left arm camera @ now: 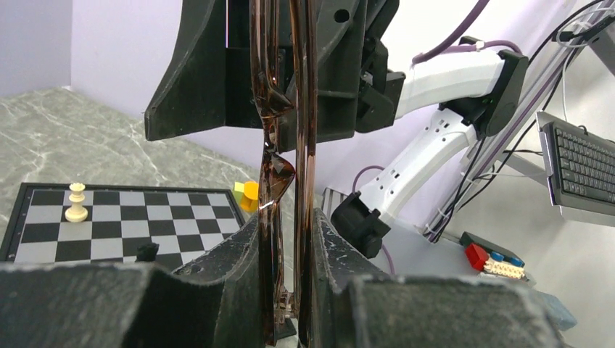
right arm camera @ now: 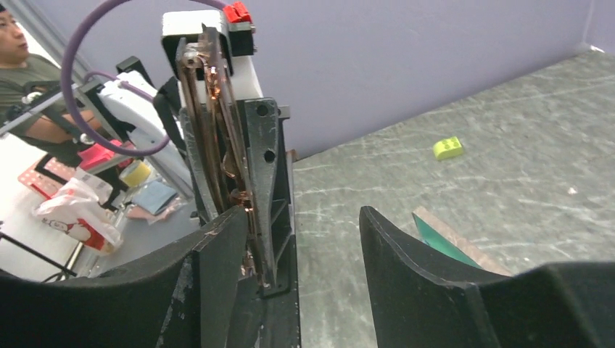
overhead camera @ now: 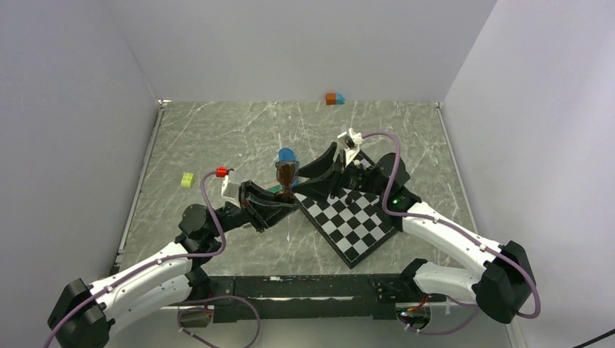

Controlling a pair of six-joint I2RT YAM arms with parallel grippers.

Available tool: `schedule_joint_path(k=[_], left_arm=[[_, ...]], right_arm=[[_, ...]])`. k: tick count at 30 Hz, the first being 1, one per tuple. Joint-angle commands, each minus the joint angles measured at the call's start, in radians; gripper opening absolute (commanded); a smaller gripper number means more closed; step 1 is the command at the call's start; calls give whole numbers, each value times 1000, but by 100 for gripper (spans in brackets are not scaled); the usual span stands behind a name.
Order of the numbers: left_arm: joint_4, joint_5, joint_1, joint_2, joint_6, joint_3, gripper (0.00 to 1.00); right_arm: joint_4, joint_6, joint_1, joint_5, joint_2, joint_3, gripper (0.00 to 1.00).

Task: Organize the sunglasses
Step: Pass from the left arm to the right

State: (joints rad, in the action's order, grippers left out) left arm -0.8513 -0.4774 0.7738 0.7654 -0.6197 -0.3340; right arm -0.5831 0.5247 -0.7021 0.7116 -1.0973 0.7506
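The brown-framed sunglasses (overhead camera: pixel 287 177) are folded and held upright above the table, just in front of a blue capsule case (overhead camera: pixel 286 154). My left gripper (overhead camera: pixel 284 198) is shut on their lower part; in the left wrist view the fingers (left arm camera: pixel 239 283) press both sides of the frame (left arm camera: pixel 279 167). My right gripper (overhead camera: pixel 308 174) is open, its jaws still to the right of the upper part of the sunglasses (right arm camera: pixel 217 145). In the right wrist view the frame stands beyond the left finger (right arm camera: pixel 210 275), outside the wide gap between the fingers. The purple pair is out of view.
A chessboard (overhead camera: pixel 355 221) lies right of centre under my right arm, with a white chess piece (left arm camera: pixel 75 203) on it. A green brick (overhead camera: pixel 188 180) sits at the left. An orange and blue block (overhead camera: pixel 334 98) stands by the back wall.
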Motion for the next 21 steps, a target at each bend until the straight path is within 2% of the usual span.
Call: schedule_joint_path(k=[1, 6, 11, 21], left_arm=[[-96, 9, 3, -17, -26, -6, 0], [-99, 6, 3, -38, -31, 5, 0], [-122, 7, 3, -58, -61, 15, 0], [-128, 43, 4, -80, -67, 28, 0]], right_arm=[[-233, 54, -31, 20, -12, 13, 61], [-281, 62, -61, 41, -26, 14, 59], [-228, 24, -77, 74, -19, 29, 59], [-235, 9, -120, 31, -35, 67, 60]])
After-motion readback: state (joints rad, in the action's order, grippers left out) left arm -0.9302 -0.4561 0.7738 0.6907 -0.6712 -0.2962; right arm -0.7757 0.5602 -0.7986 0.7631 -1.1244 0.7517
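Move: The left gripper still holds the upright sunglasses by their lower lens; their middle is about 5 cm above its fingers and 1 cm to the left. The open right gripper waits some 5 cm ahead, 3 cm right and 4 cm higher. From the right hand, the sunglasses' middle lies roughly 4 cm back, 4 cm left and 2 cm up. On the table some 30 cm below it, the blue case lies about 20 cm ahead and 4 cm left, and the chessboard 6 cm ahead and 17 cm right. Slide the right gripper back about 4 cm, rising some 3 cm early on and drifting slightly left, swinging its open fingers about 10 degrees counter-clockwise and a little upwards until they face the sunglasses. Meanwhile lift the left gripper about 2 cm, easing it left and back with its hold kept and its fingertips tipping slightly up. ##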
